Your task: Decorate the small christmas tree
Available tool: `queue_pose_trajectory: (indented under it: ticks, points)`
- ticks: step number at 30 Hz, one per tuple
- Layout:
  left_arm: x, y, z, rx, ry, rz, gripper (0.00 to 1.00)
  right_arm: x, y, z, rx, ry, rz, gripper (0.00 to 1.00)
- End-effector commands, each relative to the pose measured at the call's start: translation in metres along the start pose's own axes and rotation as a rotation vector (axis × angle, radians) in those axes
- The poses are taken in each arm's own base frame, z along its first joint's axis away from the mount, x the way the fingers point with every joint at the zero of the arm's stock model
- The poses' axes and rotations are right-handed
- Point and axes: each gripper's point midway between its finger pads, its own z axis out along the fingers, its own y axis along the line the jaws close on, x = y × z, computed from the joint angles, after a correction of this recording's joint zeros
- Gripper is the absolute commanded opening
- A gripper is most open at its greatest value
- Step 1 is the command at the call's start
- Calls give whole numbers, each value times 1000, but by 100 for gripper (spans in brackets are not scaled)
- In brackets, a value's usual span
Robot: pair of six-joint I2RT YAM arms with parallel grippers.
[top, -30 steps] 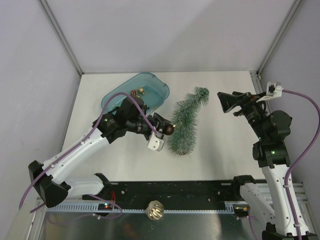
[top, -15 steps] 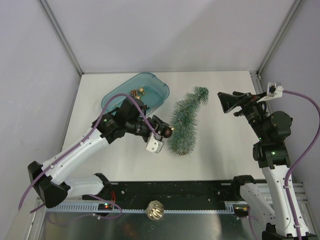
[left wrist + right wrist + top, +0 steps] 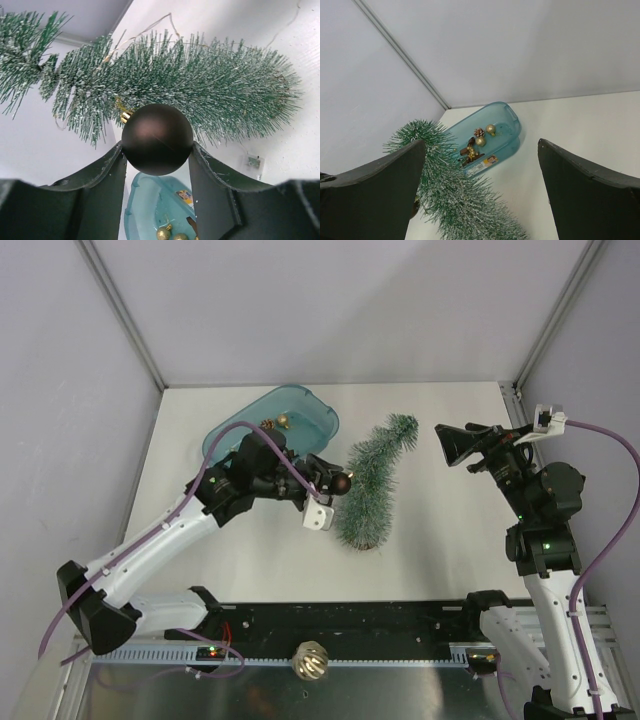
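Note:
The small christmas tree (image 3: 372,483) stands mid-table, frosted green, its bent tip leaning toward the back right; it also shows in the left wrist view (image 3: 200,85) and the right wrist view (image 3: 450,195). My left gripper (image 3: 338,483) is shut on a dark brown bauble (image 3: 157,138) with a gold cap, held right against the tree's left side. My right gripper (image 3: 452,447) is open and empty, hovering right of the tree's tip.
A teal tub (image 3: 310,410) at the back left holds gold baubles (image 3: 491,129), a pine cone (image 3: 479,132) and a brown star-shaped ornament (image 3: 470,152). A gold ball ornament (image 3: 311,661) lies on the metal rail at the near edge.
My left gripper has carried the dark bauble slightly back and right, closer into the tree's side. The right arm has not moved.

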Motion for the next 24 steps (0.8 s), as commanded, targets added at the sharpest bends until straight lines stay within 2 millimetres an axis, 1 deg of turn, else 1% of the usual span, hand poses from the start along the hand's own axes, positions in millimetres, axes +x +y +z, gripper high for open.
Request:
queue_pose_trajectory:
  ticks: [1, 4, 15, 24]
  points:
    - [0, 15, 4, -69, -6, -19, 0, -11, 10, -2, -38, -39, -24, 99]
    - [3, 11, 5, -66, -3, -38, 0, -11, 10, -2, -39, -41, -26, 99]
    - [20, -22, 1, -40, 20, -129, 0, -12, 10, 0, -45, -41, -25, 99]
    - [22, -39, 0, -34, 1, -169, 0, -12, 11, 1, -47, -44, -18, 99]
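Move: The dark brown ball is in the left fingers, beside the tree: the tree's middle lies about 8 cm to that hand's right, level with it fore and aft and some 6 cm lower. The blue tub is roughly 30 cm ahead, 19 cm left and 24 cm below; a small clear packet lies on the table about 10 cm ahead, 10 cm left and 28 cm below. From the idle right hand the tree's middle is about 14 cm left, level fore and aft, 20 cm below. Still pinching the dark ball with its gold loop among the tree's left-side branches, the left hand sinks about 5 cm alongside the tree after a tiny reach forward and right. On the way down it also eases some 2 cm to the left, away from the trunk, and the wrist turns roughly 10 degrees, while the fingers keep their grip. ##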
